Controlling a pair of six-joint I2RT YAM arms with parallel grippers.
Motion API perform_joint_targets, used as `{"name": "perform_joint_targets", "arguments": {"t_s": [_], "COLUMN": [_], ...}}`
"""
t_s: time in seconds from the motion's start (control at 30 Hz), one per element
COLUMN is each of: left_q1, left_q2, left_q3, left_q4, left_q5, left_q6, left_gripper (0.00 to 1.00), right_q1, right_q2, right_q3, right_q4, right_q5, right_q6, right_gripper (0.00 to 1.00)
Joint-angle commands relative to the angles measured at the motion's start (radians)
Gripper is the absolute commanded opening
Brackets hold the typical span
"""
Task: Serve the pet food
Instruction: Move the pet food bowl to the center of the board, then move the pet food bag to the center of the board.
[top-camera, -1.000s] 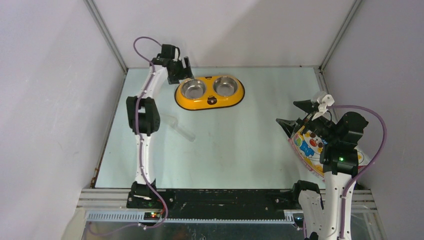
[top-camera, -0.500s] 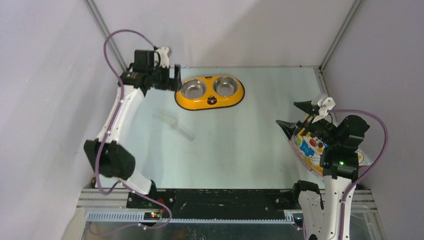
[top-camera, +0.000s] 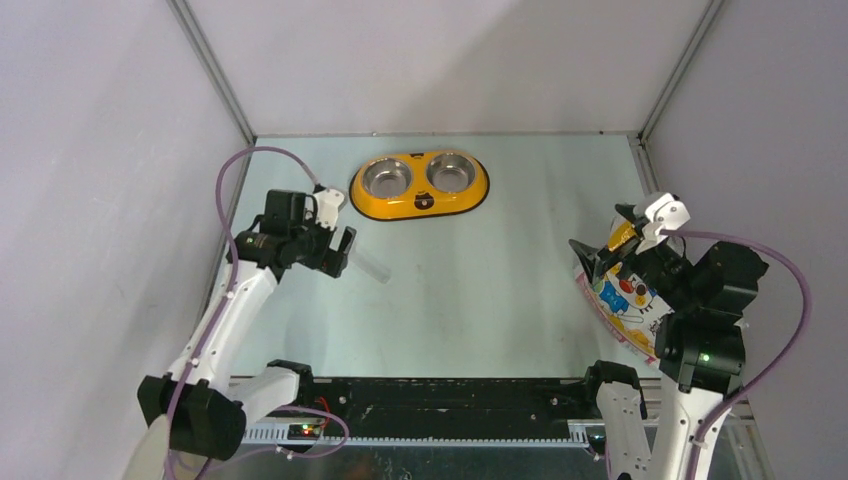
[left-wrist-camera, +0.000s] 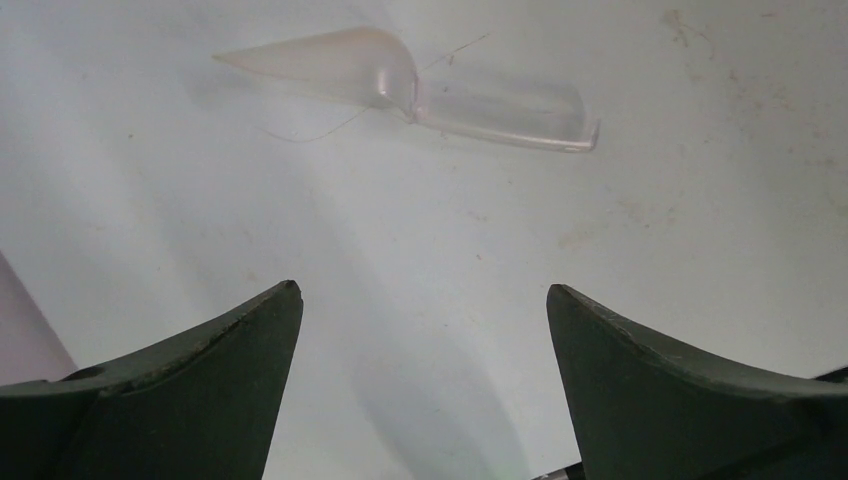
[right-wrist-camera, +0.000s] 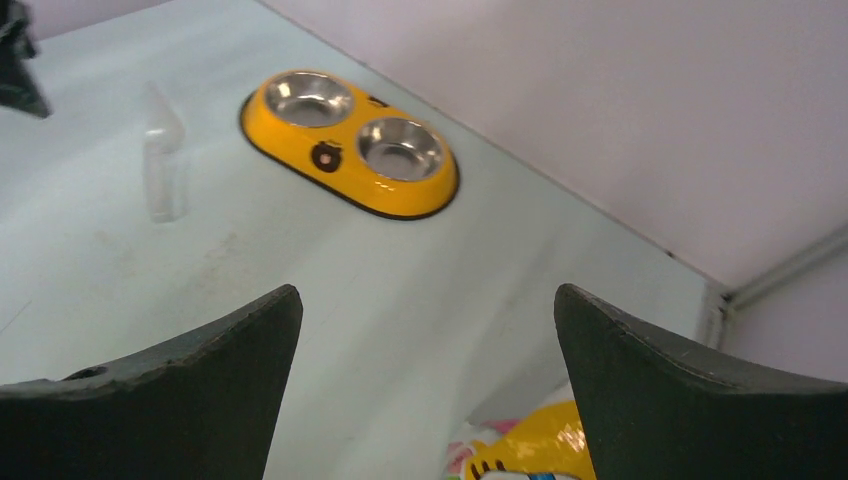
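The pet food itself does not show; its crinkly yellow-white bag with a cartoon cat (top-camera: 628, 298) lies at the table's right edge, and a corner of the bag (right-wrist-camera: 530, 455) shows in the right wrist view. My right gripper (top-camera: 603, 236) hovers open high above the bag's far end, nothing between its jaws (right-wrist-camera: 428, 300). A clear plastic scoop (left-wrist-camera: 420, 85) lies flat on the table. My left gripper (top-camera: 342, 253) stands open just left of the scoop (top-camera: 370, 265), empty (left-wrist-camera: 425, 300). The yellow double bowl (top-camera: 420, 186) sits at the back, both steel cups empty (right-wrist-camera: 350, 145).
White walls close in the table on the left, back and right, with metal frame posts (top-camera: 210, 70) at the back corners. The arms' black base rail (top-camera: 440, 395) runs along the near edge. The bag lies close to the right wall.
My left arm has swung back from beside the bowl toward the near left, ending higher, just left of the scoop. The right gripper has shifted slightly right over the bag.
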Motion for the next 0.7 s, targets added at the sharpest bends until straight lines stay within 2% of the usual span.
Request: {"name": "perform_joint_targets", "arguments": {"t_s": [0.0,0.1,0.13,0.27,0.33,0.4,0.47,0.53,0.6,0.67], "left_q1": [-0.006,-0.019,-0.028,-0.052,-0.062,-0.065,-0.066,-0.066,-0.067,-0.072], "left_q2": [-0.068,-0.088,-0.095,-0.081,-0.067,-0.058,-0.061,-0.072,-0.078,-0.079], "left_q3": [-0.046,-0.07,-0.075,-0.109,-0.127,-0.134,-0.143,-0.147,-0.146,-0.147], "left_q4": [0.109,0.13,0.137,0.161,0.17,0.172,0.175,0.183,0.183,0.182], "left_q5": [-0.077,-0.108,-0.118,-0.163,-0.176,-0.187,-0.187,-0.178,-0.166,-0.159], "left_q6": [-0.01,-0.005,-0.007,-0.01,-0.01,-0.011,-0.011,-0.01,-0.008,-0.008], "left_gripper": [1.0,1.0,1.0,1.0,1.0,1.0,1.0,1.0,1.0,1.0], "right_q1": [-0.004,-0.004,-0.004,-0.004,-0.004,-0.004,-0.004,-0.003,-0.002,-0.014], "right_q2": [0.021,0.021,0.007,-0.066,-0.086,-0.1,-0.119,-0.137,-0.158,-0.18], "right_q3": [0.109,0.162,0.178,0.193,0.213,0.233,0.236,0.227,0.213,0.192], "right_q4": [-0.157,-0.239,-0.25,-0.313,-0.341,-0.374,-0.407,-0.425,-0.441,-0.447], "right_q5": [0.231,0.457,0.487,0.451,0.515,0.661,0.919,1.087,1.198,1.247], "right_q6": [0.012,0.035,0.03,-0.018,-0.023,-0.041,-0.071,-0.099,-0.113,-0.121], "right_gripper": [1.0,1.0,1.0,1.0,1.0,1.0,1.0,1.0,1.0,1.0]}}
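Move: The pet food bag lies flat about 17 cm to the right of the right hand, roughly level with it in reach and some 34 cm below; from that hand the bowl stands about 27 cm ahead and 29 cm to the left, equally low. The clear scoop is nearly under the left hand, about 5 cm ahead, 1 cm right and 16 cm down, and the bowl lies roughly 21 cm ahead and 16 cm right of the left hand. The pet food bag draws the right hand, which stays high and wide open as it swings about 14 cm to the right and 8 cm back, turning clockwise some 50 degrees so the fingers face outward instead of towards the bowl. Above the scoop the left hand, also open, eases down a little and slightly left. Neither hand touches anything. ##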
